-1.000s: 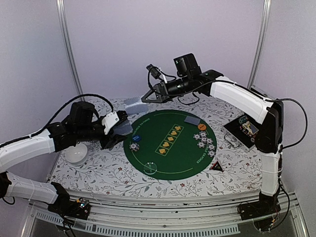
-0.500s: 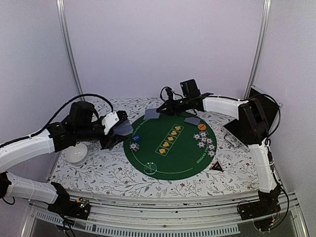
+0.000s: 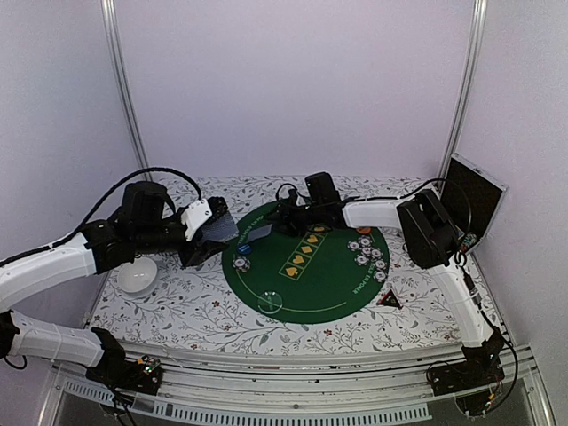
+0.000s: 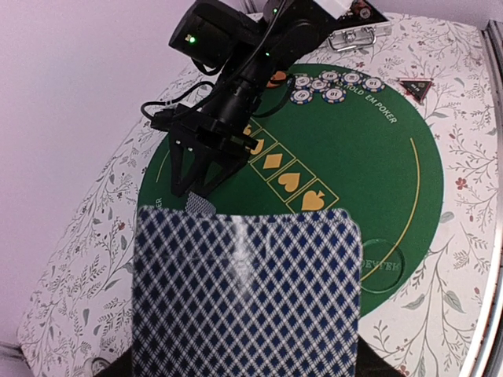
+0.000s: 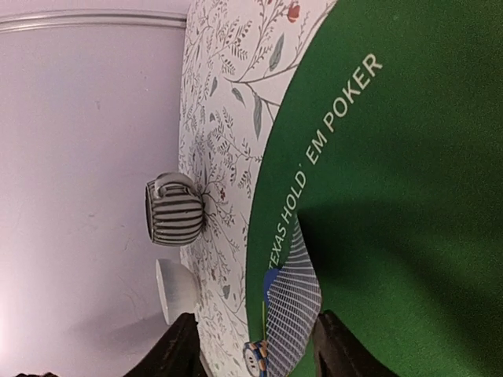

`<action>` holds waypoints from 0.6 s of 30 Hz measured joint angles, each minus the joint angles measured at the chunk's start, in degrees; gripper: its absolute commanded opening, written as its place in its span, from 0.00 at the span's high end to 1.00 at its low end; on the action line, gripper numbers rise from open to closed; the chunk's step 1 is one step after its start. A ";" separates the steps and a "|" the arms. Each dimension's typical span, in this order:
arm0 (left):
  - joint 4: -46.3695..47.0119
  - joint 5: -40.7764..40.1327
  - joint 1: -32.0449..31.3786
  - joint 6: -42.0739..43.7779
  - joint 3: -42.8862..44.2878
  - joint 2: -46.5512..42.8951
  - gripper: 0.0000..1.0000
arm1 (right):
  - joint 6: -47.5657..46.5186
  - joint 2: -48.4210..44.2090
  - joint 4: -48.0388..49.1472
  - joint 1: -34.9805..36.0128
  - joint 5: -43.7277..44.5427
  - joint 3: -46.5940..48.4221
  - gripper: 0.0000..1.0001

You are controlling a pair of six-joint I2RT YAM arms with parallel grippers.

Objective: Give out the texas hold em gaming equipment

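My left gripper (image 3: 211,232) is shut on a deck of blue-backed playing cards (image 4: 244,294), held off the mat's left edge; the deck hides its fingers in the left wrist view. My right gripper (image 3: 266,222) is low over the left part of the green mat (image 3: 311,284). Its jaws stand apart, with a single card (image 5: 295,302) between them leaning against one finger. That card (image 3: 260,232) is beside the blue button (image 3: 241,249) and a chip stack (image 3: 241,264). More chips (image 3: 368,253) and the orange button (image 3: 365,230) sit at the mat's right.
A white bowl (image 3: 138,277) sits under the left arm, and a striped mug (image 5: 174,209) stands beyond it. A black triangle marker (image 3: 389,300) lies right of the mat. An open black case (image 3: 466,200) stands at the far right. A clear disc (image 3: 271,302) rests on the mat's front.
The right arm swung down from the back of the table to the mat's left part with a card. Its jaws, shut on the card before, have parted. The left arm stayed still.
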 measured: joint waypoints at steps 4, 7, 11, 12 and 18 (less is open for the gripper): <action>0.07 -0.02 0.00 0.02 0.00 0.00 0.44 | -0.55 -1.44 0.55 -0.48 2.78 -2.56 0.01; 0.07 0.00 0.00 0.02 0.00 0.00 0.44 | -4.79 -4.96 -2.71 -0.92 6.82 -5.29 0.01; 0.09 -0.02 0.00 0.17 0.00 0.00 0.44 | -18.67 -13.86 -7.89 -0.66 11.69 -6.21 0.01; 0.09 0.00 0.02 0.22 0.00 0.00 0.44 | -21.94 -16.44 -8.31 -0.46 11.58 -6.58 0.01; 0.09 0.07 0.02 0.35 0.00 0.02 0.44 | -37.18 -33.27 -3.91 2.95 -1.31 -10.47 0.01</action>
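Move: Two playing cards, tilted and still at the right fingertips, have their middle some 4 cm left of that hand, 1 cm back and 2 cm below. The blue button lies about 8 cm left and 3 cm back, the chip pile 8 cm left and 8 cm back, both 4 cm lower. The held deck is 12 cm left, 12 cm back and 12 cm above. From the left hand the cards lie roughly 15 cm ahead, 11 cm right and 16 cm below. The right hand, its fingers already parting, spreads them fully and lets go of the two cards, first sliding about 4 cm right, away from the blue button and off the cards' edge. It then climbs steeply from the mat, some 26 cm up and 9 cm back towards its base, rolling about 50 degrees so that its forward side comes up, and leaves with open, empty fingers. ##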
